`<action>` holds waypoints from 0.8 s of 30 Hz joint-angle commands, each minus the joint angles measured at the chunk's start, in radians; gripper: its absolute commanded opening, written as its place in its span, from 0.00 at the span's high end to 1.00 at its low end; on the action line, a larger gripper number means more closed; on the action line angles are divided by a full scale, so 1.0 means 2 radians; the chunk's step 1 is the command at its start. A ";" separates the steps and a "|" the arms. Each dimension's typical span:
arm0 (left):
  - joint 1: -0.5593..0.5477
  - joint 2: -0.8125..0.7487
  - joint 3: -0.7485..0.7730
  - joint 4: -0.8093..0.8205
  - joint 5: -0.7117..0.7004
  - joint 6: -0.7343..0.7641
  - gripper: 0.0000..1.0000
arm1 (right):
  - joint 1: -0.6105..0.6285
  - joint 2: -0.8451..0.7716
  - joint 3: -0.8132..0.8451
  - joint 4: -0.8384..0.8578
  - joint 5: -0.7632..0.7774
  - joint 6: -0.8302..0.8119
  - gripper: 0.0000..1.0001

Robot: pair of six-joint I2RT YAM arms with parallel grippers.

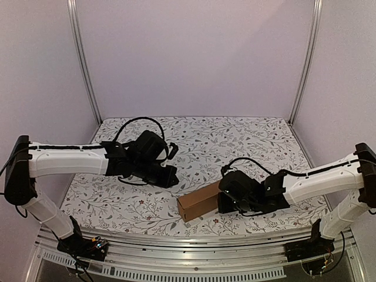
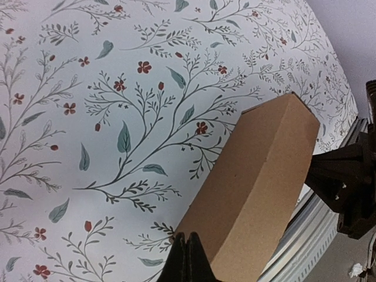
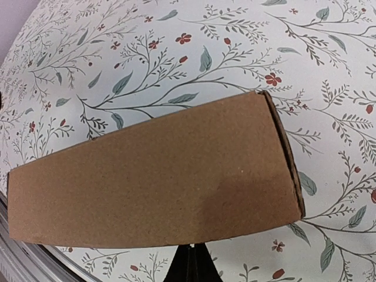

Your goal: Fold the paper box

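Observation:
The paper box (image 1: 200, 200) is a plain brown narrow carton lying folded on the floral table near the front edge. My left gripper (image 1: 173, 178) is shut and empty just behind the box's left end. In the left wrist view its closed fingertips (image 2: 188, 249) sit beside the near corner of the box (image 2: 258, 182). My right gripper (image 1: 223, 200) is shut at the box's right end. In the right wrist view its closed tips (image 3: 194, 254) meet the near edge of the box (image 3: 158, 182). Whether they press on it I cannot tell.
The floral table cover (image 1: 235, 141) is bordered by purple walls at the back and sides. A metal rail (image 1: 194, 241) runs along the front edge close to the box. The right gripper's black body (image 2: 346, 182) shows in the left wrist view.

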 commanded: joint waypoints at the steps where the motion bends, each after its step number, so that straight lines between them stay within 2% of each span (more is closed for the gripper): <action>1: 0.013 -0.012 -0.023 0.007 -0.002 -0.005 1.00 | 0.002 0.030 0.026 0.027 0.027 0.008 0.99; 11: 0.017 -0.046 -0.065 0.008 -0.022 -0.019 1.00 | -0.001 0.106 0.113 0.060 -0.001 -0.019 1.00; 16: 0.021 -0.064 -0.081 0.007 -0.031 -0.024 1.00 | -0.013 0.147 0.156 0.071 -0.040 -0.039 1.00; 24: 0.027 -0.067 -0.089 0.005 -0.034 -0.027 1.00 | -0.036 0.149 0.150 0.071 -0.044 -0.051 1.00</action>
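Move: Close by the right hand's shut fingertips is the near long side of the closed paper box. Its middle lies about 6 cm to the left, 3 cm farther out and 3 cm lower. The left gripper's tip is some 14 cm left and 7 cm ahead of the right hand, a little higher; the front rail is about 9 cm back. From the left hand the box's middle lies some 9 cm right, 5 cm back and 7 cm below. Sweeping left about 10 cm and forward some 5, rising slightly, the right hand keeps its fingers shut and pushes the far-right part of the box ahead of it, ungripped. The left hand, also shut, backs off about 4.5 cm to the left and sinks a little, making room for the box. ##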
